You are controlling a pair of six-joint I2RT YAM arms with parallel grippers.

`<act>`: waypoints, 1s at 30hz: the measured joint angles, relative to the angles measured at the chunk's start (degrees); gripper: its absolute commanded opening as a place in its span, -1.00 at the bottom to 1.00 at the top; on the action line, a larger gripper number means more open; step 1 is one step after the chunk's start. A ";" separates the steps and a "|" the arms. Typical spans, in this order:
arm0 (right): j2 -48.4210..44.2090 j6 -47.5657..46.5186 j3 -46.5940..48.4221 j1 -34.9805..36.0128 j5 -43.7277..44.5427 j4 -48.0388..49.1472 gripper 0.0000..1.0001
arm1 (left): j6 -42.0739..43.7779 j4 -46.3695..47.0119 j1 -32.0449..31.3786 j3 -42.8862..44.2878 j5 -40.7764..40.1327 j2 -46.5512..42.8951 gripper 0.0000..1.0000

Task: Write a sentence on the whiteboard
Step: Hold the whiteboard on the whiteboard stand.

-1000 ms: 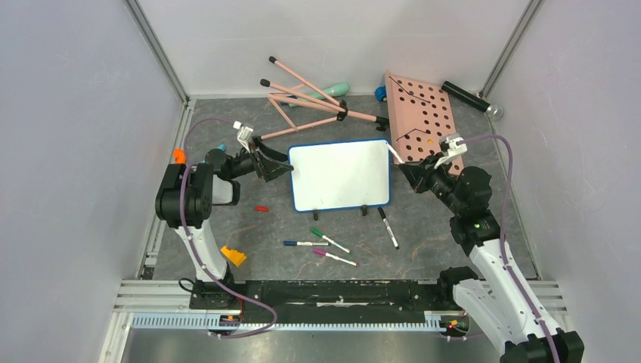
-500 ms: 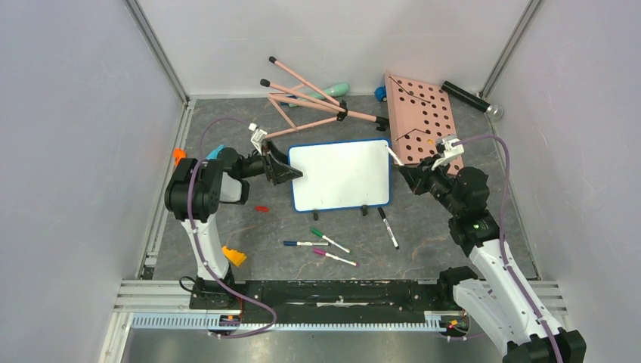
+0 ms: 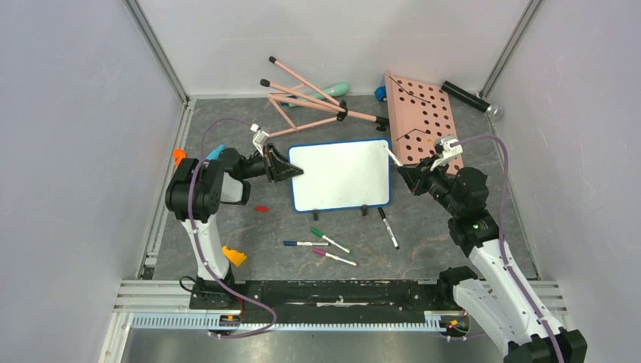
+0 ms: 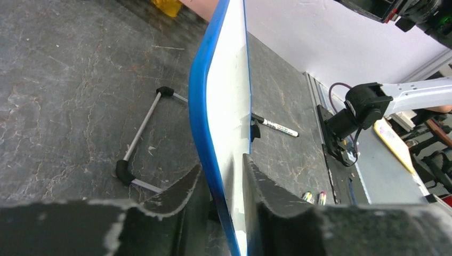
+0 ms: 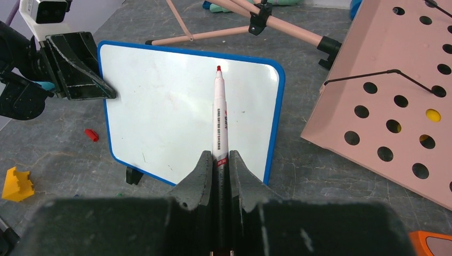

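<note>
The whiteboard (image 3: pixel 340 174), blue-rimmed and on little black feet, stands mid-table; no sentence shows on its face (image 5: pixel 176 112), only faint smudges. My left gripper (image 3: pixel 291 172) is at the board's left edge, and the left wrist view shows its jaws (image 4: pixel 223 162) closing over the blue rim (image 4: pixel 198 106), one finger on each side. My right gripper (image 3: pixel 401 168) hovers at the board's right edge, shut (image 5: pixel 217 154) on a red-tipped marker (image 5: pixel 219 112). The uncapped tip is over the upper right corner of the board, well above its surface.
A pink perforated pegboard (image 3: pixel 422 117) leans at the back right, with pink tripod legs (image 3: pixel 310 98) behind the board. In front lie several loose markers (image 3: pixel 329 240), a black marker (image 3: pixel 388 228), a red cap (image 3: pixel 261 208) and a yellow block (image 3: pixel 233 255).
My left gripper moved right to the board's left edge and is closing its jaws over the rim. The right gripper with the marker barely moved.
</note>
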 measured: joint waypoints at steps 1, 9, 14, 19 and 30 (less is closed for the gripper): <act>0.00 -0.07 0.00 0.04 0.00 0.00 -0.99 | 0.35 0.02 -0.13 0.00 0.02 0.00 -0.39; -0.07 -0.15 0.02 0.04 0.00 -0.20 -0.99 | 0.79 0.04 -0.74 -0.11 0.63 0.00 -0.87; -0.09 -0.15 0.00 0.04 0.02 -0.37 -0.99 | -0.79 0.09 -1.18 0.20 1.22 -0.02 -0.96; -0.09 -0.15 0.00 0.07 0.00 -0.39 -0.99 | -0.85 0.07 -1.60 0.87 1.77 0.00 -0.96; 2.97 -0.13 2.03 4.76 1.60 -1.40 -1.00 | -3.48 0.00 -1.40 2.78 2.12 2.14 -0.96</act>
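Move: The whiteboard on its stand is already between the left hand's half-closed fingers at its left edge. Its middle lies about 12 cm to that hand's right, level fore and aft and some 2 cm lower. The pink tripod's hub is 16 cm ahead and 12 cm right of that hand, the red cap 9 cm back and 10 cm left. From the right hand, the board's middle is about 14 cm left, 1 cm back and 11 cm lower; the black marker lies 15 cm back, 1 cm left. The whiteboard's left edge gets pinched: the left fingers close from part open until they stop on it, while that hand eases about 1 cm to the right, drifts back nearly as far and then returns forward, and keeps its grip. The right hand, still holding the uncapped red marker tip-out, waits, then starts left towards the board, about 2 cm, touching nothing. ##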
